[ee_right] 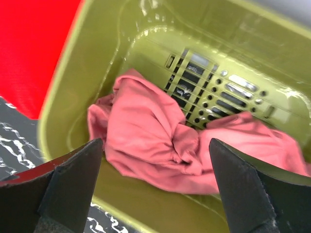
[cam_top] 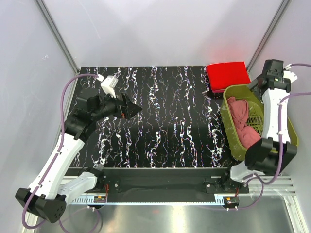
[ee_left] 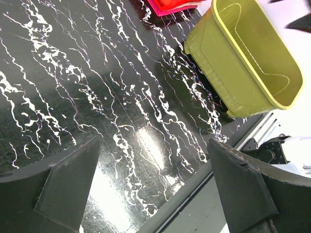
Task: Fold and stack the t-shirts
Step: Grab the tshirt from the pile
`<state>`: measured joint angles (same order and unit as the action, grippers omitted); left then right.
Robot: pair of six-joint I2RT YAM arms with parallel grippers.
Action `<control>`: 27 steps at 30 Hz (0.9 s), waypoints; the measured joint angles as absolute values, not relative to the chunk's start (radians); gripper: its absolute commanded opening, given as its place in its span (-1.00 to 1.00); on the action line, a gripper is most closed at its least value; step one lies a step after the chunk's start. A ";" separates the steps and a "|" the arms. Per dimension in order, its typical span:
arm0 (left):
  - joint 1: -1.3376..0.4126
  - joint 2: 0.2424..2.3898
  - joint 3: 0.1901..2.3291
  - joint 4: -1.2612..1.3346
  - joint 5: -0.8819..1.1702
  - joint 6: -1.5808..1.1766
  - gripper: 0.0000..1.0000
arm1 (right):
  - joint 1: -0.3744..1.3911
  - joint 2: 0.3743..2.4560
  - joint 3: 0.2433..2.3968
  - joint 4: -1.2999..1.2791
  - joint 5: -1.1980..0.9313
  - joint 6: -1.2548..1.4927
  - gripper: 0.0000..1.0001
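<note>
A crumpled salmon-pink t-shirt (cam_top: 241, 124) (ee_right: 146, 131) lies inside the olive-green basket (cam_top: 228, 126) (ee_right: 146, 213) at the table's right edge. Just behind the basket, a brighter red t-shirt (cam_top: 226, 74) (ee_right: 34, 48) (ee_left: 167, 5) lies folded flat at the far right corner. My right gripper (cam_top: 256, 83) (ee_right: 155, 141) hovers open above the basket's far end, with the pink t-shirt showing between its fingers and clear of them. Over the left part of the table my left gripper (cam_top: 132, 110) (ee_left: 154, 141) stands open and holds nothing.
The black marbled table (cam_top: 160, 121) (ee_left: 97, 87) has a metal rail along its near edge (cam_top: 160, 174). White walls close in the left, back and right sides. The basket's outer wall (ee_left: 233, 73) shows in the left wrist view.
</note>
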<state>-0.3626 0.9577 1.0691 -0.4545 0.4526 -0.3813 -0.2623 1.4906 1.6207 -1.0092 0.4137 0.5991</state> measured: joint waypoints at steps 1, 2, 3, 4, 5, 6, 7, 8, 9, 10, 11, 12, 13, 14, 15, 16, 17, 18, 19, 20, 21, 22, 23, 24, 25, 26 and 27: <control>-0.363 0.958 1.069 -0.454 0.453 -0.382 0.97 | -0.278 1.513 1.608 -0.991 0.389 0.596 0.93; -0.363 0.957 1.069 -0.453 0.453 -0.382 0.97 | -0.292 1.536 1.589 -0.967 0.362 0.592 0.92; -0.363 0.957 1.069 -0.452 0.453 -0.382 0.97 | -0.305 1.559 1.564 -0.945 0.334 0.589 0.90; -0.363 0.957 1.069 -0.451 0.453 -0.382 0.97 | -0.319 1.578 1.536 -0.921 0.301 0.586 0.88; -0.363 0.957 1.069 -0.451 0.453 -0.382 0.97 | -0.333 1.594 1.493 -0.874 0.263 0.584 0.85; -0.363 0.958 1.069 -0.451 0.453 -0.382 0.97 | -0.345 1.606 1.457 -0.844 0.227 0.583 0.82; -0.363 0.958 1.069 -0.452 0.453 -0.382 0.97 | -0.360 1.623 1.419 -0.806 0.178 0.585 0.76; -0.363 0.960 1.069 -0.453 0.453 -0.381 0.97 | -0.369 1.636 1.396 -0.780 0.151 0.588 0.71; -0.363 0.963 1.069 -0.455 0.452 -0.381 0.97 | -0.378 1.657 1.381 -0.757 0.123 0.591 0.65; -0.363 0.968 1.071 -0.458 0.452 -0.381 0.97 | -0.385 1.677 1.374 -0.733 0.101 0.592 0.51; -0.363 0.977 1.073 -0.461 0.451 -0.380 0.97 | -0.390 1.703 1.372 -0.707 0.080 0.595 0.16; -0.363 0.983 1.076 -0.464 0.450 -0.379 0.97 | -0.392 1.721 1.372 -0.686 0.062 0.596 -0.03; -0.363 0.991 1.079 -0.469 0.447 -0.377 0.97 | -0.392 1.742 1.372 -0.664 0.044 0.598 -0.18; -0.363 0.998 1.081 -0.473 0.444 -0.376 0.97 | -0.392 1.762 1.372 -0.647 0.030 0.597 -0.39; -0.363 1.002 1.082 -0.475 0.442 -0.376 0.97 | -0.392 1.776 1.372 -0.637 0.015 0.595 -0.49; -0.363 1.005 1.083 -0.475 0.440 -0.376 0.97 | -0.392 1.785 1.372 -0.631 0.006 0.595 -0.61; -0.363 1.006 1.084 -0.476 0.439 -0.377 0.97 | -0.392 1.788 1.372 -0.627 -0.002 0.595 -0.86; -0.363 1.007 1.084 -0.476 0.439 -0.377 0.97 | -0.392 1.788 1.374 -0.625 -0.009 0.589 -1.00; -0.363 1.008 1.084 -0.473 0.439 -0.378 0.97 | -0.392 1.787 1.383 -0.627 -0.014 0.583 -1.00; -0.363 1.010 1.084 -0.469 0.439 -0.382 0.97 | -0.393 1.787 1.397 -0.626 -0.020 0.583 -1.00; -0.363 1.012 1.084 -0.466 0.440 -0.385 0.97 | -0.393 1.785 1.412 -0.625 -0.024 0.580 -1.00; -0.363 1.015 1.084 -0.463 0.440 -0.388 0.97 | -0.393 1.781 1.429 -0.625 -0.038 0.576 -1.00; -0.363 1.017 1.084 -0.461 0.440 -0.390 0.97 | -0.393 1.774 1.441 -0.624 -0.051 0.573 -1.00; -0.363 1.019 1.084 -0.459 0.440 -0.393 0.97 | -0.393 1.762 1.454 -0.624 -0.071 0.569 -1.00; -0.363 1.021 1.084 -0.459 0.440 -0.393 0.97 | -0.393 1.747 1.466 -0.626 -0.084 0.566 -1.00; -0.363 1.022 1.084 -0.458 0.440 -0.394 0.97 | -0.393 1.728 1.479 -0.627 -0.100 0.564 -1.00; -0.363 1.022 1.084 -0.458 0.440 -0.394 0.97 | -0.393 1.706 1.491 -0.627 -0.110 0.561 -1.00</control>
<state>-0.3626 1.0222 1.0840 -0.4576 0.4404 -0.3939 -0.3931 1.7061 1.4914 -0.6273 -0.1097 0.5606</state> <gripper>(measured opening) 0.985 0.011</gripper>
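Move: Over the far-left part of the green bin, the right hand hangs open with the bunched pink t-shirt's middle about 21 cm below, roughly level fore and aft and some 6 cm to its right. The bin's middle is about 5 cm back, 11 cm right and 17 cm down; the red stack lies beyond the bin, some 16 cm ahead, 3 cm left and 22 cm down. From the left hand, the t-shirt is about 46 cm right, 3 cm ahead and 26 cm down. Plunging some 16 cm into the bin and easing about 6 cm forward, the right hand goes for the t-shirt's far end, its fingers tilting about 20 degrees to point more steeply down and closing fully near the bottom. It then climbs about 8 cm, still edging forward with a slight counter-clockwise turn, its fingers shut on nothing. ##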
